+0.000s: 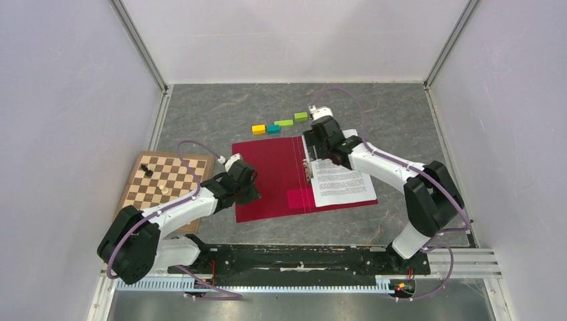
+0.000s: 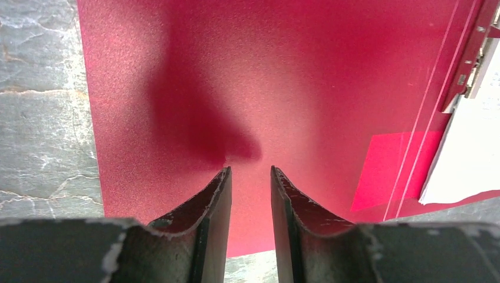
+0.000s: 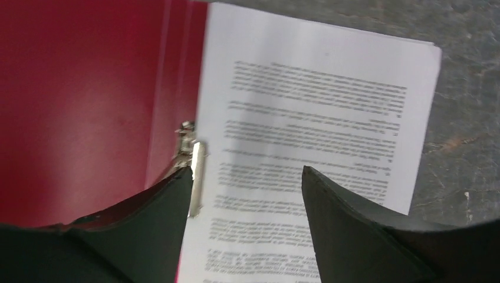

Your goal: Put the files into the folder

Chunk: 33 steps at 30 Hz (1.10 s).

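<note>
The crimson folder (image 1: 274,167) lies open and flat on the table. The files (image 1: 341,184), white printed sheets, rest on its right half beside the metal clip (image 1: 309,167). My left gripper (image 1: 251,194) hovers low over the left cover near its front edge. In the left wrist view its jaws (image 2: 250,171) stand a narrow gap apart above the folder (image 2: 283,88), nothing between them. My right gripper (image 1: 317,155) is over the far part of the files. The right wrist view shows it (image 3: 247,171) open above the files (image 3: 318,100), its left finger beside the clip (image 3: 190,144).
A wooden chessboard (image 1: 167,180) with two pieces (image 1: 148,172) lies left of the folder, next to the left arm. A row of yellow, teal and green blocks (image 1: 279,124) sits behind the folder. White walls close in the grey stone table (image 1: 401,114).
</note>
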{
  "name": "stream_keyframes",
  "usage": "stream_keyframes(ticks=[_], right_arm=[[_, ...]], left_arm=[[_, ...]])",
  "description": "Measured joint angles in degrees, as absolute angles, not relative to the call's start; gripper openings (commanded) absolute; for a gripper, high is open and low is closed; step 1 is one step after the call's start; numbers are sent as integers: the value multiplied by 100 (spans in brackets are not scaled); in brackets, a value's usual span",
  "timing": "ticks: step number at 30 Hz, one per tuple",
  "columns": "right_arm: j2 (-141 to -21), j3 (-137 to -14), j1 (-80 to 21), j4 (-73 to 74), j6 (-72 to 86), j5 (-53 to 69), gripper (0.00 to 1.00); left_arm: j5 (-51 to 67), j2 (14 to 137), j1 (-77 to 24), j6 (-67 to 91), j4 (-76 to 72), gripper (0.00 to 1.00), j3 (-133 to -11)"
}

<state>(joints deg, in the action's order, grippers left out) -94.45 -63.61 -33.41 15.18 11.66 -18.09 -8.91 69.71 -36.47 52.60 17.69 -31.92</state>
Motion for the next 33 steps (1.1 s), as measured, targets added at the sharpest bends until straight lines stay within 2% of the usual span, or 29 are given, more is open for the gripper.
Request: stream_keyframes(ticks=[6,17,27,33], right_arm=[[-9529,-6965,-4331,2067,1022,-2117,52],[-10285,-7749,-4862,2679,729,-2447,28],[-10497,-7767,-5000,2895,585,-2497,18],[-10519,-7769,-5015,2932,528,-2606,16]], left_arm=[[-934,7059,-3647,5468,1638,37,-3011],[-1146,7061,-3649,5896,1588,38,-2910],[-1194,7057,-3651,6080,1518,38,-2871],[-1197,7057,-3649,6106,1490,38,-2864]])
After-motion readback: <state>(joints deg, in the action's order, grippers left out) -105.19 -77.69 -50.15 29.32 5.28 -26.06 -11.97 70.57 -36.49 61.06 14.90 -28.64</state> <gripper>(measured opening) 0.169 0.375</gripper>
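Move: From my right hand, the folder's ring clip lies about 8 cm to the left, level with it and some 9 cm below. The paper stack's middle is about 5 cm right and 1 cm ahead, and the pink pocket about 10 cm left and 11 cm back, both some 9 cm down. My left hand has the left page's middle 6 cm ahead, 3 cm right, 4 cm down, and the clip 10 cm ahead, 18 cm right, 3 cm down. I sweep my empty right hand leftward off the papers to the ring clip, about 9 cm left and 5 cm back, arching up 3 cm and sinking again to hover above the clip. On the way I shut the wide fingers nearly together, turn counter-clockwise some 15 degrees and dip the hand's left side. My left hand sinks 1.5 cm towards the left page. ##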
